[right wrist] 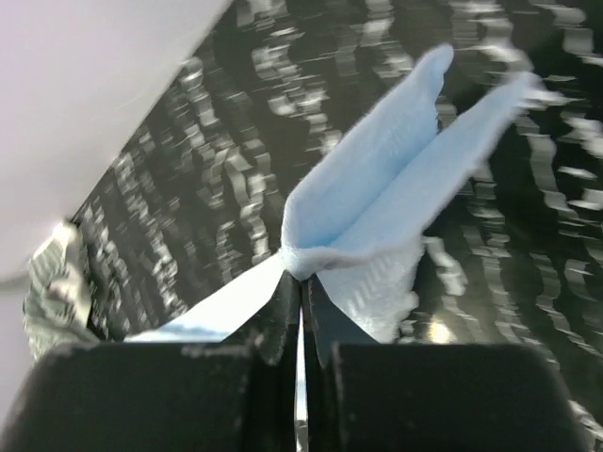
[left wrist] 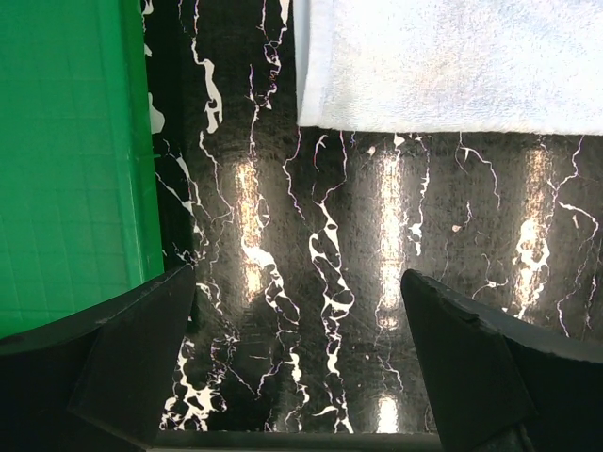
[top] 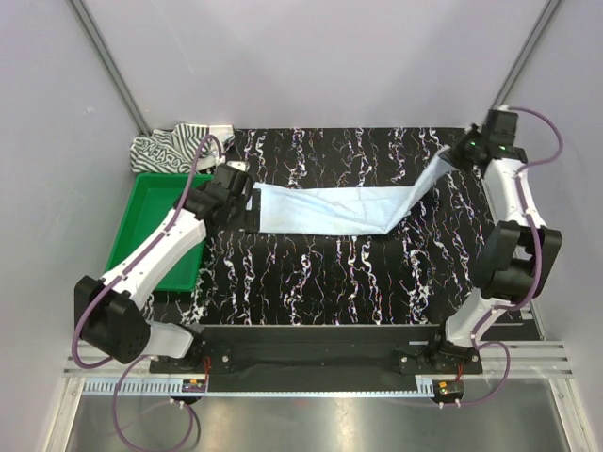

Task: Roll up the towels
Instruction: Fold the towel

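The light blue towel (top: 330,209) lies stretched across the black marbled mat. Its right end rises off the mat to my right gripper (top: 453,154), which is shut on that end. In the right wrist view the jaws (right wrist: 301,282) pinch a bunched corner of the blue towel (right wrist: 377,179), which fans out beyond them. My left gripper (top: 249,205) is open at the towel's left end. In the left wrist view its fingers (left wrist: 141,363) stand wide apart over bare mat, and the towel's edge (left wrist: 452,61) lies just ahead of them. The striped towel (top: 174,146) lies crumpled at the back left.
A green plastic tray (top: 151,240) sits at the left under the left arm, its wall (left wrist: 66,160) close beside the left fingers. Grey walls close in the back and sides. The striped towel (right wrist: 52,282) also shows at the left edge of the right wrist view.
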Controlling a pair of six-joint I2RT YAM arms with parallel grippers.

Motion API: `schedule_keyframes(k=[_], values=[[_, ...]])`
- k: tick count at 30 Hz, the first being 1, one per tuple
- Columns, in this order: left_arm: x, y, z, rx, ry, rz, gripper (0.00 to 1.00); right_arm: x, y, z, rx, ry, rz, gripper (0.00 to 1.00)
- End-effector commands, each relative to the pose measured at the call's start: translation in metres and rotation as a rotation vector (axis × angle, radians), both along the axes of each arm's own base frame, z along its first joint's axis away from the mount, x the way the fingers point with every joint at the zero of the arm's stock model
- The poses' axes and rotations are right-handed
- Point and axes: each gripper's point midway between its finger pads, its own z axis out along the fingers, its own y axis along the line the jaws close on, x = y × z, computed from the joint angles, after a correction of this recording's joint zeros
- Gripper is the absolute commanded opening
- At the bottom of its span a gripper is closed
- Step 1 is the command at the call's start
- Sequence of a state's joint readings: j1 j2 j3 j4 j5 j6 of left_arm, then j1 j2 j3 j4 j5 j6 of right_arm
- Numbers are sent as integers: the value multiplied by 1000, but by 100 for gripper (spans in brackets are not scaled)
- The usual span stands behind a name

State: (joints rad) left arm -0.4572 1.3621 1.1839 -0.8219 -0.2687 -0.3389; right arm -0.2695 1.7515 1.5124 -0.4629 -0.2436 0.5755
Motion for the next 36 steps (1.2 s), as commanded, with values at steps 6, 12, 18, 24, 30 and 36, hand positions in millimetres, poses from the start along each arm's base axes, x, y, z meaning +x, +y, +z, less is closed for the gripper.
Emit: schedule_keyframes(k=[6,12,18,24,30,36], values=[[-1,12,6,-81,-56,35,98,13,159,52,-42,-62,319,0],[2,34,16,-100,-107,109,98,18,268,67,-45,-109,459,0],[1,45,22,-89,-136,151,98,17,365,60,-54,-121,610,0],[3,54,18,-105,-123,185,98,-8,431,32,-51,-110,703,0],[4,58,17,-108,-120,198,98,-29,464,4,-60,-93,768,0],[5,64,15,-107,-114,222,98,-53,495,-8,-130,-129,833,0]])
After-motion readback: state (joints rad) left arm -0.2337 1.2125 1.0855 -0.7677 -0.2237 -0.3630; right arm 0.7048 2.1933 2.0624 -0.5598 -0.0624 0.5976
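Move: The light blue towel's left end lies flat about 54 cm to the left of the right hand, 5 cm back and 18 cm below; this hand already holds the towel's right end in the air. The towel's present bend is some 12 cm left and 8 cm back. The green tray is about 24 cm beyond the left end, 6 cm nearer the base. From the left hand the towel's left end is roughly 13 cm ahead, 1 cm right and 15 cm below. The towel's right end, still pinched in the shut right fingers, is swept left some 48 cm over the lying part towards the left end, rising about 5 cm, then sinking and drawing back over the last stretch while the wrist turns counter-clockwise nearly 50 degrees. The left hand, open and empty, shifts about 6 cm left towards the green tray. ##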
